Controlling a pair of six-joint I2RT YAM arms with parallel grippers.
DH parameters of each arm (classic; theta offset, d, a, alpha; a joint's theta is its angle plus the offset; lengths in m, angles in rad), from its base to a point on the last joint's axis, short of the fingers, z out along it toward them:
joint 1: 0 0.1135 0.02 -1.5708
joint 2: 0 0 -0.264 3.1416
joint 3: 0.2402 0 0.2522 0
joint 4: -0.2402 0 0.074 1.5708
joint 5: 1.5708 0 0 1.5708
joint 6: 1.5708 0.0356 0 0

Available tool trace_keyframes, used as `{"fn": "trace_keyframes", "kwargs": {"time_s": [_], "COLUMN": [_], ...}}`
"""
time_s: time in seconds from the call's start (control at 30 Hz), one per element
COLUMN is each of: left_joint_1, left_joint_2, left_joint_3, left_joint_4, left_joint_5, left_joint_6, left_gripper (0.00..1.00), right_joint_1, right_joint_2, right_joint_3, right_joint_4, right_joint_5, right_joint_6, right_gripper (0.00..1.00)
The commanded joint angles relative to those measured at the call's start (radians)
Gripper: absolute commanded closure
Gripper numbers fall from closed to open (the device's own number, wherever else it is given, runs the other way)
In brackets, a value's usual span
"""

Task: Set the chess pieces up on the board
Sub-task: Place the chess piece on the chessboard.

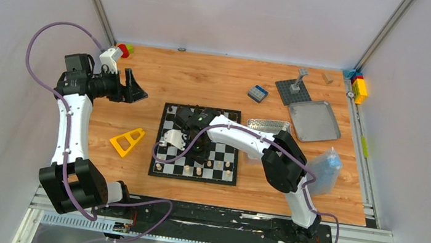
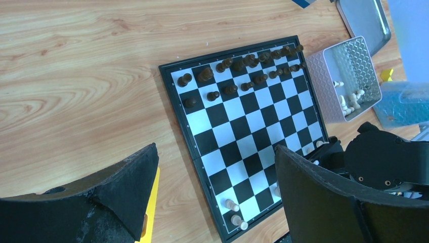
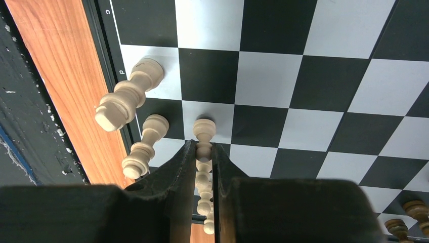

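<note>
The board (image 1: 229, 150) lies mid-table. Dark chess pieces (image 2: 243, 71) fill its two far rows. Cream pieces (image 1: 194, 170) stand along its near rows. My right gripper (image 1: 196, 153) reaches down over the near side of the board. In the right wrist view it (image 3: 203, 148) is shut on the head of a cream pawn (image 3: 204, 127), whose base rests on a square; more cream pawns line up behind it. Two taller cream pieces (image 3: 129, 96) stand beside it at the board's edge. My left gripper (image 1: 133, 90) hovers left of the board, open (image 2: 215, 157) and empty.
A silver tin (image 2: 349, 81) holding several cream pieces stands right of the board, its lid (image 1: 315, 120) beyond. A yellow triangular brick (image 1: 127, 140) lies left of the board. A grey studded plate (image 1: 293, 91), blue brick (image 1: 257, 93) and plastic bag (image 1: 325, 169) are on the right.
</note>
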Motion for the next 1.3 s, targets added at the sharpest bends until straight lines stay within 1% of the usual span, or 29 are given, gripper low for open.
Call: {"fn": "trace_keyframes", "kwargs": {"time_s": [0.0, 0.17, 0.5, 0.87, 1.07, 1.27], "left_joint_1": [0.012, 0.012, 0.012, 0.012, 0.013, 0.012], "left_joint_2": [-0.011, -0.011, -0.009, -0.009, -0.008, -0.01], "left_joint_3": [0.013, 0.013, 0.009, 0.007, 0.008, 0.01], "left_joint_4": [0.013, 0.01, 0.009, 0.004, 0.004, 0.012], "left_joint_5": [0.025, 0.027, 0.027, 0.032, 0.034, 0.051], "left_joint_6": [0.011, 0.013, 0.017, 0.022, 0.021, 0.03], "left_gripper": [0.08, 0.07, 0.07, 0.06, 0.06, 0.05], "right_joint_1": [0.008, 0.01, 0.009, 0.008, -0.007, -0.046], "right_joint_2": [0.008, 0.009, 0.005, -0.007, -0.035, -0.104], "right_joint_3": [0.038, 0.042, 0.06, 0.064, 0.064, 0.064], "right_joint_4": [-0.017, -0.018, -0.015, -0.004, -0.001, 0.026], "right_joint_5": [0.012, 0.015, 0.012, 0.019, 0.015, -0.029], "right_joint_6": [-0.016, -0.014, 0.004, 0.015, 0.033, 0.062], "right_gripper": [0.92, 0.87, 0.65, 0.66, 0.62, 0.6]}}
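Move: The right hand still pinches a white pawn upright over its square in the near second row; the square is right under the hand, some 3 cm down. The tall white piece stands about 3 cm nearer the base and 3 cm to the left, the smaller back-row piece 3 cm straight back, and the neighbouring pawn level and 3 cm to the right. From the idle left hand, the held pawn is about 12 cm back, 21 cm right and 20 cm below. The right hand stays almost in place over the pawn's square, fingers pointing down, and after a brief hold opens them from nearly shut to a bit under half wide, letting go of the pawn between its neighbours. While opening, it eases up by only about half a centimetre, then starts a small drift of some 0.5 cm forward with hardly any turn of the wrist, its fingertips still low on either side of the pawn's head. ##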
